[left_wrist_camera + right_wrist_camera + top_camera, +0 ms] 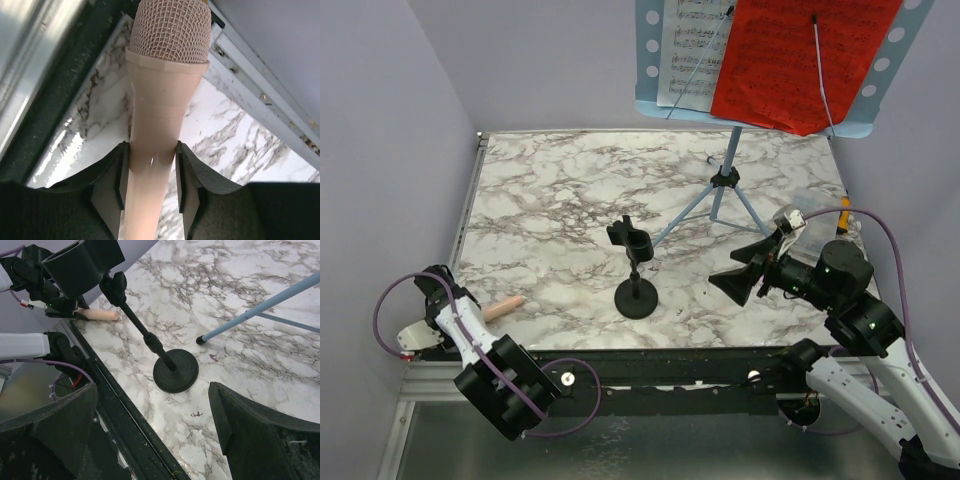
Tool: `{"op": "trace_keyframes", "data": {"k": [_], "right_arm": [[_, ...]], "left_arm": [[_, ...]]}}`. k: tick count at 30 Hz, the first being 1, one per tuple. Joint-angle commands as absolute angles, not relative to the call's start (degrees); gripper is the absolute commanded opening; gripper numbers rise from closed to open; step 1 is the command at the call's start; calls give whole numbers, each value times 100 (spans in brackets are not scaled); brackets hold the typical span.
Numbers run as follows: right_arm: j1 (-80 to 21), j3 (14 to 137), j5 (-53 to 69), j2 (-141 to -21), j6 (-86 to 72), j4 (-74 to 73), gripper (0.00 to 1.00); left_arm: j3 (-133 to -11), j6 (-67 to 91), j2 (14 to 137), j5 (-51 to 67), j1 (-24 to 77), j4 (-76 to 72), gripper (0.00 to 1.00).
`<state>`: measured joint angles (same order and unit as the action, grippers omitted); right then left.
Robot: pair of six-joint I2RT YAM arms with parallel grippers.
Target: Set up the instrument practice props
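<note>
The pinkish-beige microphone lies at the table's front left edge. My left gripper is shut on its handle, jaws pressed to both sides. The black round-based stand stands mid-table, its clip empty. My right gripper is open and empty, just right of that stand's base. The light blue perforated music stand stands at the back right on tripod legs. It holds white sheet music and a red sheet.
A small clear box sits behind my right gripper near the table's right edge. One tripod leg reaches toward the microphone stand. A black rail runs along the front edge. Grey walls close in the left, right and back.
</note>
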<state>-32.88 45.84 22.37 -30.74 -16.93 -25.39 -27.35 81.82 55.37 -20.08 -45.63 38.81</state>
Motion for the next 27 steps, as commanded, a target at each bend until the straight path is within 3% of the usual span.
{"op": "trace_keyframes", "data": {"k": [1,4,9,13,19,24,27], "right_arm": [[-3278,4636,1989,-3141,-1768,-2540,100],[-3278,4637,1879,-3229,-1824,-2588,100],[-3277,4470,1719,-3309,-1897,-2427,100],[-3278,4662,1650,-3510,-1972,-2528,100],[-3278,4651,1194,-3467,-2318,-2462,100],[-3278,4444,1177,-3310,-2805,-2235,100],[-3278,4334,1192,-3280,-3012,-2132,100]], "left_arm": [[-3228,8305,5746,-1239,-4354,3988,24],[-3543,8415,5769,-1103,-3876,3973,20],[-4554,8000,6081,-1750,-2101,3883,0],[-5446,6574,6176,-2139,-907,3129,0],[-5125,4118,4995,340,-637,-175,0],[-5504,3025,4590,2567,-638,-1170,0],[-5876,3181,4563,3813,-474,-1600,0]]}}
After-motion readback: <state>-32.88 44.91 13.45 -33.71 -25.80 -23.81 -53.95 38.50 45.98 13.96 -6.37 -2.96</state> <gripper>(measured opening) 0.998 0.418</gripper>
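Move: The left hand already grips the microphone, lying nearly flat just off the table's near left corner. The mic holder it is bound for is roughly 50 cm to its right, 10 cm ahead and 16 cm higher. The round stand base is about 51 cm right, 7 cm ahead and 2 cm lower; a tripod foot stands some 10 cm beyond that base. From the empty right hand, the holder is about 29 cm left, 8 cm ahead and 8 cm lower. Sweeping forward first, then swinging right and climbing steeply, the left hand carries the microphone up nearly 40 cm, keeping its grip while ending about 20 cm closer sideways to the holder. The wrist turns clockwise and tips up, bringing the fingers from down-left to straight ahead. The open right hand eases some 3 cm forward, dipping slightly and turning a little clockwise. ##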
